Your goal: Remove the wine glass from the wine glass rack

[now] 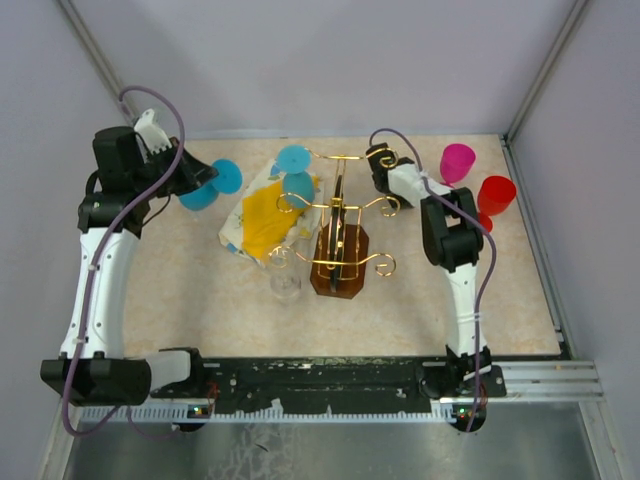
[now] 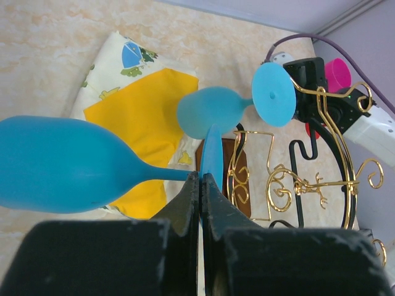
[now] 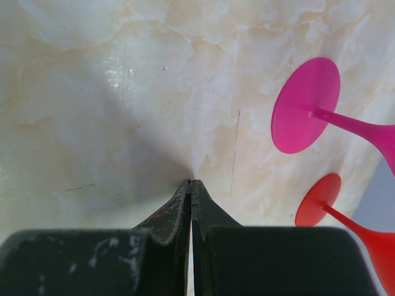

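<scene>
My left gripper (image 2: 201,176) is shut on the foot rim of a blue wine glass (image 2: 62,163), which lies sideways in the air at the left, clear of the rack (image 1: 200,195). The wine glass rack (image 1: 340,262) is gold wire on a dark wooden base, mid-table. A second blue wine glass (image 2: 210,111) hangs on its far-left arm (image 1: 296,172). A clear glass (image 1: 286,284) is at the rack's near-left arm; I cannot tell if it hangs or stands. My right gripper (image 3: 191,182) is shut and empty, down at the table top, right of the rack.
A yellow-and-white cloth (image 1: 260,215) lies left of the rack, under the hanging blue glass. A pink glass (image 1: 457,160) and a red glass (image 1: 495,193) stand at the far right; their feet show in the right wrist view. Walls close in the table's far and side edges.
</scene>
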Motion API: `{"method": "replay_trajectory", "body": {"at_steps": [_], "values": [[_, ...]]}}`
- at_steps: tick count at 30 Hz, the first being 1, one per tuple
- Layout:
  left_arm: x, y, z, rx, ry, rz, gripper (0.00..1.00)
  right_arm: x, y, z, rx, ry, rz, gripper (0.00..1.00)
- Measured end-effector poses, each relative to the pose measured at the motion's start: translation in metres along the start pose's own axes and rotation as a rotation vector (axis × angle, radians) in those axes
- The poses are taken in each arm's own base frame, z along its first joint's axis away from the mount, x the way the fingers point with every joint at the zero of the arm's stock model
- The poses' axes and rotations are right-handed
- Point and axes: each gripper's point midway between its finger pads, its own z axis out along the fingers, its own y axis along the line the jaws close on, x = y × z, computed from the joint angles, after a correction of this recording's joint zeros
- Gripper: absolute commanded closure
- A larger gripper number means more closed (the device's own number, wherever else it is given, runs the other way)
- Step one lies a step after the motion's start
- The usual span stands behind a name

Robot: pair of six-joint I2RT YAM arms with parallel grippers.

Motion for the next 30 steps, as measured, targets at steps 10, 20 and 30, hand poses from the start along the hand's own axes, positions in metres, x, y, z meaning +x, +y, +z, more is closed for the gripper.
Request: {"method": "replay_trajectory", "body": {"at_steps": [10,20,30], "values": [[-0.02,-0.001,0.009,-0.003,-0.019,0.009,1.0,0.001,0.011,-0.008,-0.206,-0.016,0.083,0.95],[-0.059,0.002,0.031,-0.026,-0.051,0.036,1.0,0.005,0.042,-0.03,-0.416,-0.016,0.135,1.0],[-0.083,0.024,0.078,-0.073,-0.024,0.039,1.0,0.025,0.054,-0.045,-0.527,0.031,0.191,1.0]]}}
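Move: Left hand: it already grips the stem of a blue wine glass; the bare far-left table it seems bound for lies roughly 19 cm ahead, 17 cm left and 34 cm down. The cloth is some 10 cm ahead, 8 cm right and 34 cm down, the hanging blue glass about 6 cm ahead, 18 cm right and 5 cm down. From the right hand, the rack's wooden base is around 17 cm back, 20 cm left, 2 cm lower; the pink glass stands about 5 cm ahead and 13 cm right, 7 cm up. Carrying the blue glass clear of the rack, still pinched by its stem, the left hand pushes forward about 11 cm, gathering speed and climbing slightly before easing off the rise. The right hand, shut and just above the table, slides left and then back, some 5 cm each way, towards the rack's base, rolling about 30 degrees so that its left side rises. ##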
